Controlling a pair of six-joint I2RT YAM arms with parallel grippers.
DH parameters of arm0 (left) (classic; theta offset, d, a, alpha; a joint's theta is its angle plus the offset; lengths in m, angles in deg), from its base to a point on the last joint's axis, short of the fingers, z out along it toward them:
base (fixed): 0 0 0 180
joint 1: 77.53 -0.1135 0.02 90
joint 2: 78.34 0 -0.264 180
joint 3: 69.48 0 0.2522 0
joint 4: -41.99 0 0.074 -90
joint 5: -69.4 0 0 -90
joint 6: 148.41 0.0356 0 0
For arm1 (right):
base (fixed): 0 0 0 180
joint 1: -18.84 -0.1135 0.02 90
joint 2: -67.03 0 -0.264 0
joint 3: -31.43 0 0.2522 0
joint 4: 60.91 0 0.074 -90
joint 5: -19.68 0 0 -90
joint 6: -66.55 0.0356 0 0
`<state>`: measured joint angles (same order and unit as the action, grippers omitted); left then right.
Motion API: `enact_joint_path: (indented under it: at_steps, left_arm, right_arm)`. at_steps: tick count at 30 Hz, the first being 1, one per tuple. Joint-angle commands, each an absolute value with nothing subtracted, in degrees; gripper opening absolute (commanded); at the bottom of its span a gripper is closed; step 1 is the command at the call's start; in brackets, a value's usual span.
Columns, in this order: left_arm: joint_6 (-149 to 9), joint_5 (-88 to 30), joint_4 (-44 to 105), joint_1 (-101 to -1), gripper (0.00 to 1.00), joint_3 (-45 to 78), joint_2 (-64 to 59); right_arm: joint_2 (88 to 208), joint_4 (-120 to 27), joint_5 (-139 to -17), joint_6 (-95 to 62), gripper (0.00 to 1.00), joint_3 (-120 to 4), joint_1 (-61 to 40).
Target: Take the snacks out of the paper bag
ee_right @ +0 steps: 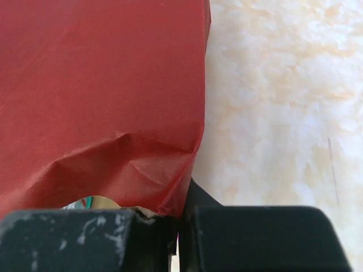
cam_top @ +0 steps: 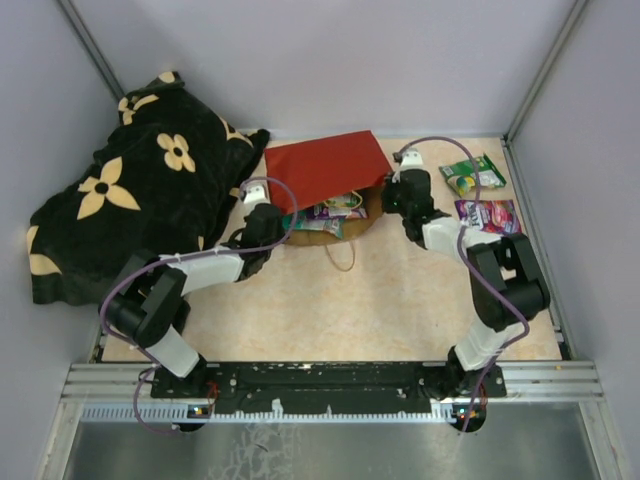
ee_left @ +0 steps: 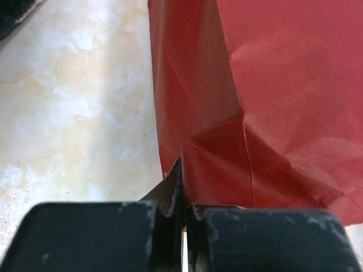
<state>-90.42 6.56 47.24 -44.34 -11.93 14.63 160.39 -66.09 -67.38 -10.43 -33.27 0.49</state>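
The red paper bag (cam_top: pixel 325 168) lies on its side mid-table, its mouth toward the arms. Several snacks (cam_top: pixel 333 212) show in the mouth, a purple packet among them. My left gripper (cam_top: pixel 268 214) is shut on the bag's left mouth corner; in the left wrist view the red paper bag (ee_left: pixel 272 102) is pinched between the jaws of the left gripper (ee_left: pixel 184 197). My right gripper (cam_top: pixel 396 196) is shut on the right corner, and the right wrist view shows the right gripper (ee_right: pixel 180 214) clamping the bag's edge (ee_right: pixel 102 85). A green packet (cam_top: pixel 473 174) and a purple-pink packet (cam_top: pixel 487 214) lie on the table at right.
A black flower-patterned blanket (cam_top: pixel 130 200) is heaped at the back left. The bag's thin cord handle (cam_top: pixel 343 256) loops onto the table in front of the mouth. Grey walls close in the table at the back and both sides.
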Motion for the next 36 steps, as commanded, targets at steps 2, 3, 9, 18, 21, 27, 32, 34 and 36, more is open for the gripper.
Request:
enact_joint_path:
  at_steps: [2, 3, 9, 18, 21, 27, 32, 34, 36]
  left_arm:
    - [-91.79, 11.74, 42.2, -44.83, 0.0, -11.1, 14.94]
    - [-91.95, 12.13, 42.11, -45.08, 0.0, -11.16, 14.85]
    - [-91.24, 11.59, 42.1, -49.5, 0.0, -10.12, 16.86]
    - [-81.62, 5.22, 48.64, -52.19, 0.11, -14.22, 13.41]
    - [-80.95, 2.92, 49.56, -52.14, 0.47, -17.19, 9.75]
    - [-82.03, -1.32, 48.04, -52.15, 0.82, -23.15, 0.71]
    - [-83.18, -3.16, 44.24, -52.11, 0.95, -29.16, -8.78]
    - [-83.59, -3.93, 41.68, -52.13, 0.99, -31.14, -12.85]
    - [-84.67, -5.17, 39.34, -52.21, 1.0, -33.26, -16.96]
  right_arm:
    - [168.24, -66.73, -73.71, -11.6, 0.02, -45.35, 0.72]
    - [169.48, -66.22, -74.68, -11.51, 0.02, -47.0, 0.59]
    - [177.0, -60.27, -75.79, -12.96, 0.04, -57.94, -1.64]
    - [171.87, -54.19, -72.79, -9.46, 0.6, -55.41, -1.91]
    - [164.33, -54.97, -70.52, -4.73, 0.76, -47.58, -1.82]
    - [147.51, -58.94, -71.26, 9.82, 0.77, -30.03, -2.09]
    - [140.66, -69.23, -64.39, 27.75, 0.79, -20.94, -11.6]
    - [142.11, -75.66, -61.36, 35.78, 0.82, -19.16, -15.64]
    - [147.2, -81.71, -59.67, 42.89, 0.87, -19.64, -18.38]
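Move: Both of my hands still have the red paper bag's upper mouth lip pinched by its corners. From my left hand the bag's middle lies about 7 cm ahead, 10 to the right and slightly lower; the snacks in its mouth are level ahead, 10 right, some 4 down, and the dark blanket's middle is about 28 cm left, 2 ahead. From my right hand the bag's middle lies about 14 cm left and 1 ahead, the snacks 15 left and 6 back. Keeping my grip on both corners, I shove the bag left and forward, my right hand going about 7 cm each way, my left about 6 cm left and a little forward. Then both grippers open wide and draw back off the lip, rising towards the end; the right backs away some 17 cm, swings left in front of the mouth and rolls about 30 degrees, left side up. ##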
